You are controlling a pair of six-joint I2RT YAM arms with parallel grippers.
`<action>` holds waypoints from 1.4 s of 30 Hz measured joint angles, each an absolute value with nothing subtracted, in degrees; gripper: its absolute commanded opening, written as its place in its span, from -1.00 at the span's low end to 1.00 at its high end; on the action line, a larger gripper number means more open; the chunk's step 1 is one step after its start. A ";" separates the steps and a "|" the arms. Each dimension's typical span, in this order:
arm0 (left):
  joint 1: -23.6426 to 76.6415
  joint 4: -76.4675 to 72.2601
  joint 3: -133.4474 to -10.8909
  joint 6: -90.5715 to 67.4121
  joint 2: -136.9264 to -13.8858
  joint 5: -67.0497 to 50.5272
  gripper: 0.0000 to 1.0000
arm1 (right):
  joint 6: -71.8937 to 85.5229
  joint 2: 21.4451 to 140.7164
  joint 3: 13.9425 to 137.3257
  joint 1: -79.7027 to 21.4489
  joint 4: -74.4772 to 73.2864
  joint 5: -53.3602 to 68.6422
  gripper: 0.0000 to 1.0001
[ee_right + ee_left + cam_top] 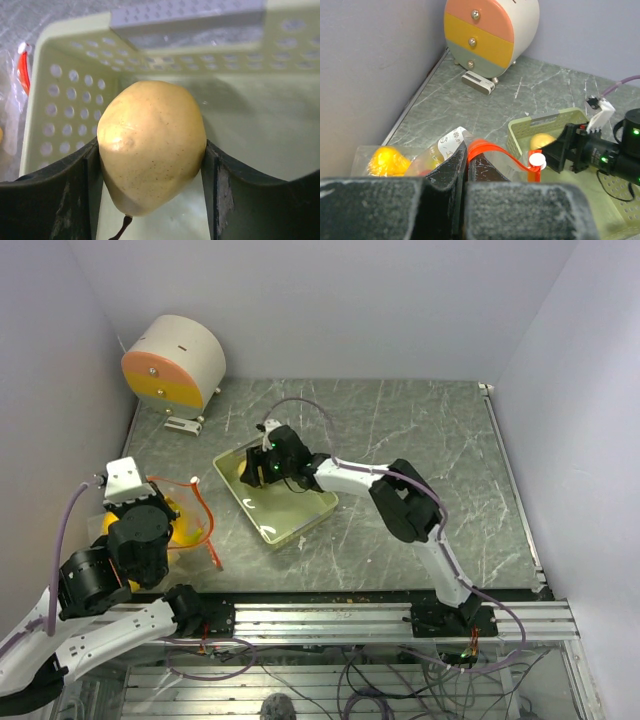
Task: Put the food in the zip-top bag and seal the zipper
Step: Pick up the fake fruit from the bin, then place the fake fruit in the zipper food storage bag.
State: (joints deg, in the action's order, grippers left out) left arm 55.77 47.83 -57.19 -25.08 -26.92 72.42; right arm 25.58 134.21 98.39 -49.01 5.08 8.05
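Observation:
The zip-top bag (427, 157) lies floppy at the table's left, with yellow food (387, 160) inside it. Its red-orange zipper (492, 150) arches up from my left gripper (465, 155), which is shut on the strip at the bag's mouth. A white slider (537, 160) sits at the strip's far end. In the top view the bag (185, 525) lies beside the left gripper (150, 502). My right gripper (152, 155) reaches into the pale green tray (65, 90), and both fingers press the sides of a yellow pear-shaped fruit (150, 145).
A round drawer unit (175, 362) with peach, yellow and green fronts stands at the back left corner. The tray (300, 525) lies mid-table, just right of the bag. Walls close the left, back and right sides.

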 measured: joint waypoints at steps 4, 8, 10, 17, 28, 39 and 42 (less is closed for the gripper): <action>55.77 46.09 -56.51 -24.93 -27.88 71.75 -0.86 | 24.32 125.58 88.64 -48.27 5.08 5.65 -0.21; 55.77 42.50 -54.65 -24.86 -30.65 70.04 -0.86 | 22.72 112.79 79.57 -47.29 5.06 3.09 -0.21; 55.77 40.69 -53.67 -24.88 -32.64 69.10 -0.86 | 21.58 105.80 76.20 -46.70 5.37 3.31 -0.21; 55.77 32.01 -46.28 -26.17 -38.13 65.28 -0.86 | 18.59 85.84 67.26 -46.63 6.59 10.72 -0.21; 55.77 27.33 -42.74 -30.89 -45.60 62.15 -0.86 | 14.20 78.02 63.09 -59.07 4.84 20.84 -0.21; 55.72 27.90 -42.63 -31.14 -40.69 62.08 -0.87 | 17.17 88.12 63.92 -60.07 5.48 15.59 -0.21; 55.72 28.29 -42.63 -31.59 -40.07 62.00 -0.86 | 17.96 92.90 66.17 -60.07 5.82 14.31 -0.10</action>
State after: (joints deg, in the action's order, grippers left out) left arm 55.72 28.29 -42.63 -31.59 -40.07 62.00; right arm 17.96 92.90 66.17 -60.07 5.82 14.31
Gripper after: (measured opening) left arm 0.075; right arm 0.659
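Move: The right hand already grips the yellow fake fruit down in the bin, whose middle lies some 8 cm to its right and 5 cm back. The open mouth of the zip-top bag, held by the left hand, is about 23 cm back, 6 cm left and 25 cm above the right hand; the filled bag lies roughly 16 cm back and 31 cm left of it. From the left hand the fruit is about 20 cm ahead, 12 cm right and 28 cm lower. Keeping its hold on the fruit, the right hand lifts it about 25 cm up out of the bin, sweeping right and then back towards the bag's mouth, turning counter-clockwise with its fingers tilting up, before coming down some 10 cm with a slight move forward and left to bring the fruit to the mouth. Meanwhile the left hand, still pinching the bag's zipper edge, carries it some 10 cm right, 10 cm down and 5 cm forward to meet the fruit, then eases slightly up again. ##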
